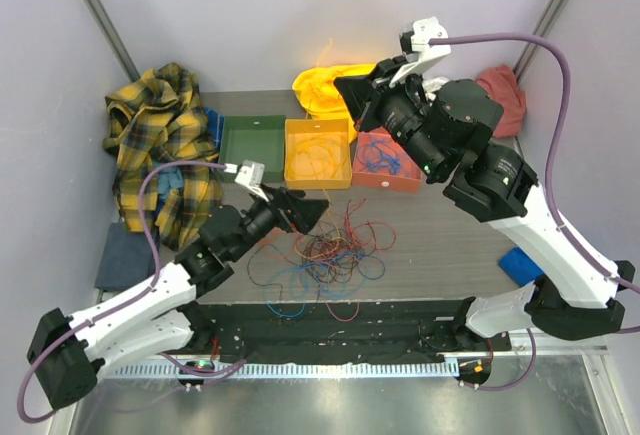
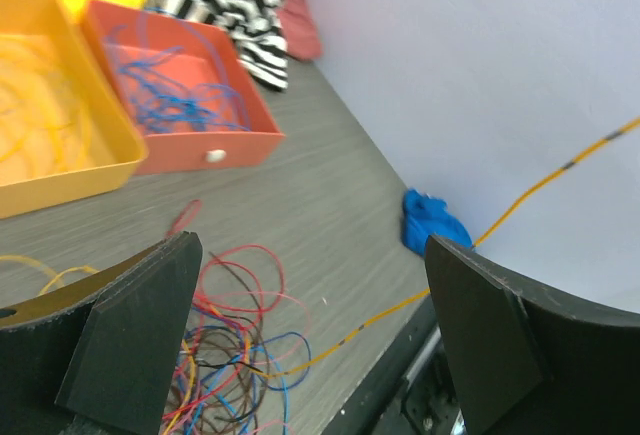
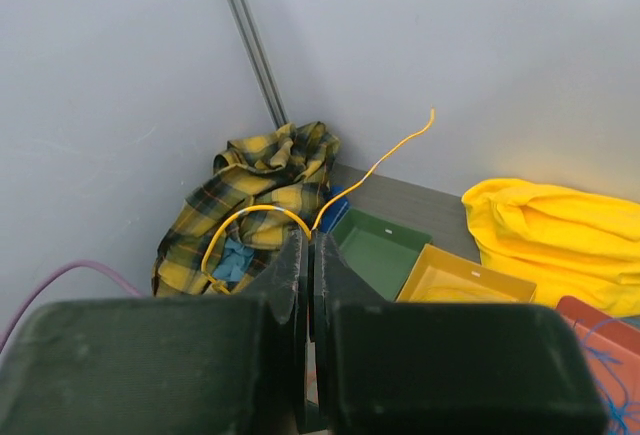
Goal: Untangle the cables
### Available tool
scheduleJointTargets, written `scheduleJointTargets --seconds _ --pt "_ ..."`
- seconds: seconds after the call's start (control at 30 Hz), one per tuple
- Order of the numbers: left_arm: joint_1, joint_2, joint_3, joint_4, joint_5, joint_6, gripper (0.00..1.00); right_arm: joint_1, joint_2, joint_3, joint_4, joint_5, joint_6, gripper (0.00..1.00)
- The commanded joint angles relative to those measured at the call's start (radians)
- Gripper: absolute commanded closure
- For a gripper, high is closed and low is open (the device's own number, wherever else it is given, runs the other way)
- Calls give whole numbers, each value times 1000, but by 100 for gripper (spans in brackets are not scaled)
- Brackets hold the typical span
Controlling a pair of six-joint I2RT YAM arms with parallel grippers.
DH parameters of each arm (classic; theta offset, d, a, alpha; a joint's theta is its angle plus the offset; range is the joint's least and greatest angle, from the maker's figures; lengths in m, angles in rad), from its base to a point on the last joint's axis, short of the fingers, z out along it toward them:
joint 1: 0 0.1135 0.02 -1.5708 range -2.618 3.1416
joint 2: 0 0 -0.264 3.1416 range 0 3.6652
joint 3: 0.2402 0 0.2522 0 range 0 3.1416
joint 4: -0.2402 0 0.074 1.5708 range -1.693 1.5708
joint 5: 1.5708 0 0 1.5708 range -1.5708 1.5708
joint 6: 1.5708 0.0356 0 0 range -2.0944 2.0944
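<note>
The cables (image 1: 330,255) lie in a loose tangle of red, blue, brown and orange loops near the table's front edge; the same cables (image 2: 225,345) show low in the left wrist view. My left gripper (image 1: 312,213) hovers well above the tangle's left side, wide open (image 2: 312,245) with nothing between its fingers. A yellow-orange cable (image 2: 400,305) with dark bands leaves the tangle and rises to the right. My right gripper (image 1: 348,87) is high over the trays, shut (image 3: 312,240) on a yellow cable (image 3: 250,211) that loops at its fingertips, the free end curling upward.
Three trays stand in a row at the back: green (image 1: 252,148), yellow (image 1: 318,153) holding yellow wires, orange (image 1: 385,160) holding blue wires. A plaid cloth (image 1: 165,145) lies left, a yellow cloth (image 1: 325,85) and a reddish cloth (image 1: 505,95) behind, a blue rag (image 1: 522,265) right.
</note>
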State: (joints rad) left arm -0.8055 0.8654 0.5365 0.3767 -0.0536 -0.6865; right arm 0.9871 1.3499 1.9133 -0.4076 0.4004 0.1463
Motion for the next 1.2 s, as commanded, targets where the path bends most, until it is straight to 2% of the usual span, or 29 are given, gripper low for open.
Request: scheduleJointTargets --seconds 0.0,0.27,0.47,0.57,0.73,0.87,1.03,1.13,1.17 --pt "-69 21 20 201 18 131 0 7 -64 -45 27 -6 32 99" --pt "-90 -68 -76 252 26 134 0 5 -107 -108 46 -2 36 99" --pt "-89 -314 -200 116 -37 114 0 7 -132 -158 67 -5 42 99" --pt "-90 -379 -222 85 -35 102 0 7 -130 -175 75 -14 53 99" --pt "-93 -264 -173 94 35 120 0 5 -118 -195 98 -54 85 99" --pt "-101 -99 -161 163 17 136 0 5 -107 -192 102 -78 110 99" --pt "-100 6 -119 220 -3 120 0 7 -115 -209 98 -95 128 99" --pt "-101 50 -92 231 0 128 2 5 -126 -226 102 -94 133 99" --pt "-103 64 -73 231 8 133 7 7 -130 -240 104 -94 136 99"
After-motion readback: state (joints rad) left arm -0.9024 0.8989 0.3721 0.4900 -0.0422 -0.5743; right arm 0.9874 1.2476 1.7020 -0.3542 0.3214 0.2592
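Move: My right hand holds the yellow cable high up. Its hanging strand passes roughly 5 cm to the right of my open left hand, about level with it fore and aft. The tangle it rises from lies about 2 cm back, 5 cm right and 26 cm below my left hand. The orange box is some 18 cm straight ahead of my left hand. From my right hand, the tangle is about 5 cm back, 2 cm right and 54 cm down. I swing my open left hand back some 6 cm beside the hanging yellow strand, veering right and then left, with the fingertips tilting up. Then I bring it forward and right again while dropping about 9 cm towards the tangle, levelling the fingers and leaving them wide. My shut right hand keeps hold of the yellow cable and sinks about 4 cm. ##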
